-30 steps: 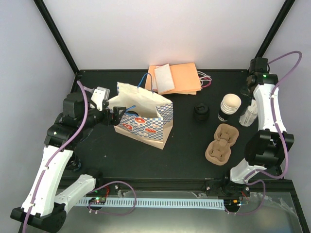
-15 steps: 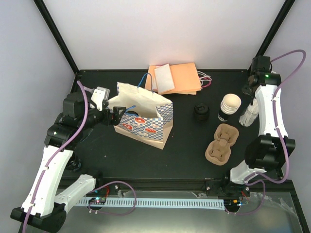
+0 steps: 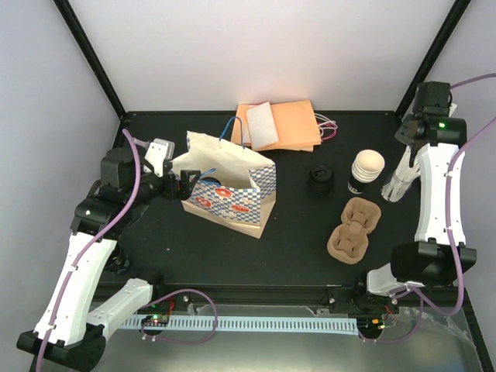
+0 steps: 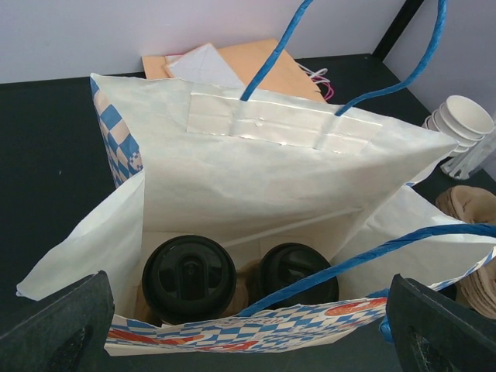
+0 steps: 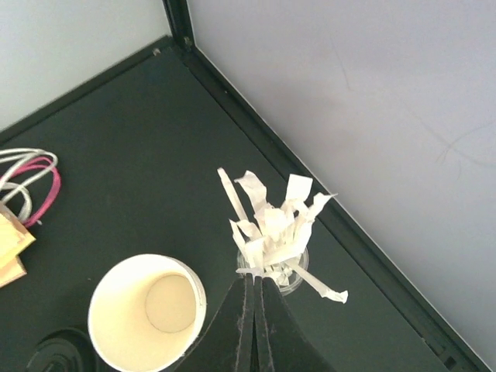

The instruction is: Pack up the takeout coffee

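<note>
Two takeout coffee cups with black lids (image 4: 188,277) (image 4: 297,275) stand side by side at the bottom of the open blue-checked paper bag (image 3: 229,188) (image 4: 271,170). My left gripper (image 4: 256,341) (image 3: 183,186) is open wide at the bag's left end, looking in over its near wall, one finger (image 4: 66,325) at each lower corner. My right gripper (image 5: 254,277) is shut, high at the back right, its tips at the tops of paper-wrapped straws (image 5: 271,225) (image 3: 398,180) in a clear glass. Whether a straw is pinched does not show.
A stack of cream cups (image 3: 366,170) (image 5: 147,310) (image 4: 463,120) stands left of the straws. Black lids (image 3: 319,180) lie further left. The brown pulp carrier (image 3: 355,229) lies nearer the front. Orange envelopes (image 3: 279,125) lie behind the bag. The frame's corner post (image 3: 425,54) is close to my right arm.
My right arm has lifted and swung toward the back right corner, and its jaws have closed fully. The left arm and the bag have not moved.
</note>
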You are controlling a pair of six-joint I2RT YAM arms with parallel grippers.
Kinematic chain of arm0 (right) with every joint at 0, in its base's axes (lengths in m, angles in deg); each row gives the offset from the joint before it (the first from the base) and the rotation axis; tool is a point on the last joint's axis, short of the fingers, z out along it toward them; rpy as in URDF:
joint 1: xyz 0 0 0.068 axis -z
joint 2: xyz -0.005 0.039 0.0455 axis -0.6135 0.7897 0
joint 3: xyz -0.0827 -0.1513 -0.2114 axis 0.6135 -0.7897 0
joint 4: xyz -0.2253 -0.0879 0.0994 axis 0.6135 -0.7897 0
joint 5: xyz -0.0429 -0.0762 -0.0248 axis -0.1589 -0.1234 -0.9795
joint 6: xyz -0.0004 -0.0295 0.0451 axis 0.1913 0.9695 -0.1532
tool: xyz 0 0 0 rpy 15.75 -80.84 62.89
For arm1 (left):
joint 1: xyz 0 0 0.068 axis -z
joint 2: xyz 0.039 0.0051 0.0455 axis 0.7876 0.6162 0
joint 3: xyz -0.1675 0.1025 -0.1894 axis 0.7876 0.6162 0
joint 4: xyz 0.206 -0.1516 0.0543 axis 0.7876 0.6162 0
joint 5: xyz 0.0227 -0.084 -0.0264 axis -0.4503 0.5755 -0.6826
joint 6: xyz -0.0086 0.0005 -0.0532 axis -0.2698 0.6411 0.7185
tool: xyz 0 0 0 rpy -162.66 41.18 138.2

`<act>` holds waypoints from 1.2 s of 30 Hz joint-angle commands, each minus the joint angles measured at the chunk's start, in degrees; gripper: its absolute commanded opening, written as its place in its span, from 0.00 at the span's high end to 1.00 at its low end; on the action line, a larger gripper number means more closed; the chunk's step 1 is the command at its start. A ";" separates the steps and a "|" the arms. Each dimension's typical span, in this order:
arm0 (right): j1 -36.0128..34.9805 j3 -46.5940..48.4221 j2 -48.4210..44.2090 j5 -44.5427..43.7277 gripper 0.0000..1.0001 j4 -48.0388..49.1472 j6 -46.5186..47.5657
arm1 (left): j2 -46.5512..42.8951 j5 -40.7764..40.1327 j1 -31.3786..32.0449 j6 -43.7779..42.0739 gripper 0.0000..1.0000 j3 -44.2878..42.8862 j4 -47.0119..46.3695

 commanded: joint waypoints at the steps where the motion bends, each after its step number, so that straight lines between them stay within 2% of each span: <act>1: -0.45 5.16 -2.77 1.44 0.99 -1.96 1.08 | -0.34 -0.97 0.46 -0.74 0.01 -1.40 0.77; 7: -0.63 11.70 -5.07 6.41 0.99 -4.52 0.30 | 0.21 -1.24 0.46 -0.57 0.01 -2.19 1.24; 14: -0.62 15.05 -9.44 18.55 0.99 -4.49 -0.90 | 1.17 -1.01 0.43 -0.12 0.01 -3.56 2.26; 19: -0.64 10.94 -14.52 34.12 0.99 2.53 -0.73 | 1.76 -0.32 0.42 0.73 0.01 -4.51 3.07; 26: -2.13 7.03 -16.21 55.15 0.99 10.81 -1.13 | 1.35 2.24 0.49 3.21 0.01 -5.00 3.59; 32: -8.05 2.27 -19.58 58.75 0.99 21.81 -4.33 | 0.85 3.85 0.42 4.56 0.01 -4.87 4.42; 36: -10.63 2.75 -19.36 61.01 0.99 24.97 -6.20 | 0.62 3.71 0.42 5.01 0.01 -4.98 5.07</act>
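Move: The right hand holds a paper-wrapped straw. The bag it's bound for lies about 53 cm to its left, 2 cm ahead and 20 cm below. The straw cup is some 6 cm ahead, 1 cm to the right and 27 cm below, the paper cups 7 cm ahead, 10 cm left, and the black lids 8 cm ahead, 23 cm left. From the left hand the bag is about 12 cm ahead, 8 cm right and 20 cm lower. Upward first, then sweeping left and still climbing, the right hand draws the pinched straw out of the straw cup and carries it high towards the bag, about 21 cm left, 18 cm up and some 6 cm back. The wrist swings counter-clockwise and tips up until the fingers point forward-left, nearly level; they keep their grip. ##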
